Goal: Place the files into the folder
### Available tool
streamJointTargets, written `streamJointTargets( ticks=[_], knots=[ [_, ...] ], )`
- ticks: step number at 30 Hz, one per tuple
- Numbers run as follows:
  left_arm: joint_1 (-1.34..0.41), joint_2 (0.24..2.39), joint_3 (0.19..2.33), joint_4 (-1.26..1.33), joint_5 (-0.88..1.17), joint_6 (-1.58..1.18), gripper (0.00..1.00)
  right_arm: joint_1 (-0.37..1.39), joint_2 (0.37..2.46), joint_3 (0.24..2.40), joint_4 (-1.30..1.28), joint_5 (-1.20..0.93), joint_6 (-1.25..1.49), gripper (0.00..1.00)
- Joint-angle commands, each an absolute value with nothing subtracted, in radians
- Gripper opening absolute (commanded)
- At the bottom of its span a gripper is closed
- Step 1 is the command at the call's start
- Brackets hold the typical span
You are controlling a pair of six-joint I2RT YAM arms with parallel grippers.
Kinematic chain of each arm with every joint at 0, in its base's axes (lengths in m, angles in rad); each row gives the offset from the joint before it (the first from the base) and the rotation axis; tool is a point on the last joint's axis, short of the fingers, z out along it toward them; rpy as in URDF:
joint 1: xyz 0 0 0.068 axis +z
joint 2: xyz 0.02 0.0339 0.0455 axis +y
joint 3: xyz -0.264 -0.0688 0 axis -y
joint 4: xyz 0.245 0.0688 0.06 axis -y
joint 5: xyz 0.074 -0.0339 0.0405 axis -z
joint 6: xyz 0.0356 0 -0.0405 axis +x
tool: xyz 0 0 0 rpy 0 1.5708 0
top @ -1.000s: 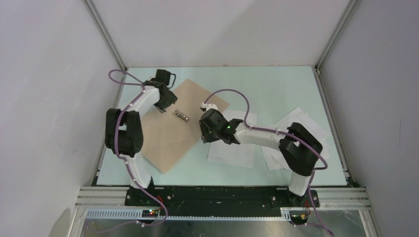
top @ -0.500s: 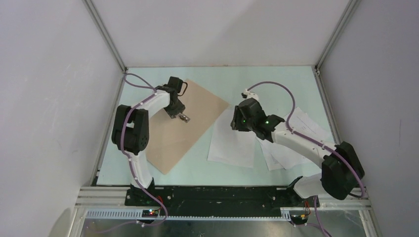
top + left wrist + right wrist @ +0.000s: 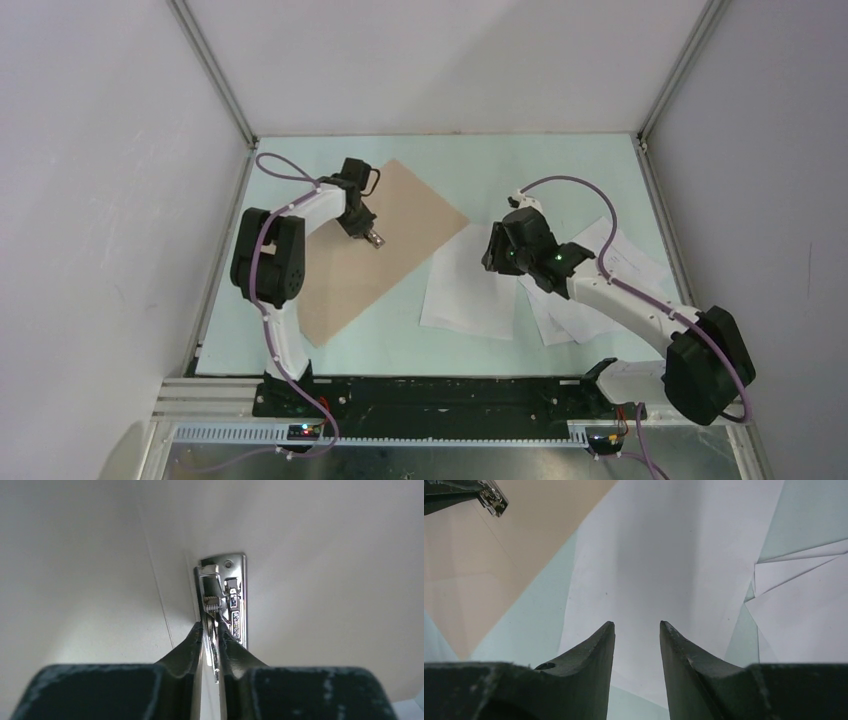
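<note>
The tan folder (image 3: 420,215) lies open and flat at the left of the table. Its metal clip (image 3: 376,240) sits on the spine. My left gripper (image 3: 371,236) is shut on the clip's raised lever (image 3: 232,600), which stands between the two fingers. The files are white sheets. One sheet (image 3: 465,295) lies just right of the folder, and a loose pile (image 3: 635,262) lies further right. My right gripper (image 3: 492,262) hangs open over the near sheet (image 3: 664,555), with nothing between its fingers. The folder (image 3: 524,540) and its clip (image 3: 491,497) show at the upper left of the right wrist view.
Pale green table top (image 3: 560,180) is bounded by white walls with metal corner posts at the back and sides. The right arm's body lies over part of the pile of sheets. The overlapping sheets (image 3: 804,605) show to the right of my right gripper.
My left gripper has moved onto the clip and closed on its lever. The right arm has swung rightward, off the folder, to above the white sheet. The folder has turned slightly.
</note>
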State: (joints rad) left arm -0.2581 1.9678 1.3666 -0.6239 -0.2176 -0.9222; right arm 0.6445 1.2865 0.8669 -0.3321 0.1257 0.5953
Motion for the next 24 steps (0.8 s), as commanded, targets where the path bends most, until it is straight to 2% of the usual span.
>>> streamJointTargets(
  ticks=[1,5,14,16,17,18,19,20,21,22,24],
  knots=[
    [-0.237,2.002,1.387,-0.589,-0.175,-0.81,0.08,0.619,1.224,0.841,-0.322,0.107,0.6,0.44],
    [-0.23,1.999,1.437,-0.59,-0.193,-0.601,0.0,0.599,1.198,0.823,-0.326,0.089,0.593,0.44],
    [-0.196,1.976,1.448,-0.6,-0.183,-0.431,0.01,0.597,1.186,0.754,-0.325,0.059,0.625,0.49],
    [-0.194,1.977,1.455,-0.607,-0.16,-0.403,0.09,0.598,1.177,0.733,-0.33,0.065,0.639,0.52],
    [-0.194,1.975,1.456,-0.609,-0.154,-0.399,0.23,0.597,1.17,0.726,-0.334,0.067,0.649,0.56],
    [-0.194,1.964,1.455,-0.609,-0.14,-0.397,0.33,0.597,1.168,0.713,-0.335,0.07,0.653,0.58],
    [-0.195,1.955,1.452,-0.609,-0.134,-0.399,0.5,0.598,1.163,0.706,-0.336,0.071,0.665,0.61],
    [-0.196,1.931,1.446,-0.609,-0.127,-0.401,0.6,0.598,1.161,0.693,-0.338,0.073,0.672,0.65],
    [-0.2,1.895,1.441,-0.608,-0.125,-0.403,0.75,0.598,1.157,0.687,-0.339,0.072,0.684,0.67],
    [-0.203,1.871,1.429,-0.608,-0.123,-0.403,0.84,0.598,1.154,0.67,-0.337,0.066,0.691,0.71],
    [-0.221,1.792,1.394,-0.608,-0.114,-0.423,0.88,0.601,1.143,0.638,-0.319,0.056,0.711,0.75]
  ],
)
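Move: The clip's lever is in the left fingers, its middle about 2 cm right, 1 cm back and 1 cm below that hand. From there the folder's right-hand corner is roughly 24 cm right and 4 cm ahead. For the empty right hand, the single white file's middle lies some 5 cm left, 1 cm ahead and 11 cm down; the file pile is about 23 cm right and 1 cm back, the folder corner 5 cm left and 17 cm ahead. Forward a centimetre, then leftward about 3 cm, the left hand drags the folder by its pinched clip lever while turning some 25 degrees clockwise, then spreads its fingers wide and begins to rise off the clip. The right hand meanwhile sinks about 4 cm while going back and right over the single white file, opening wider. ##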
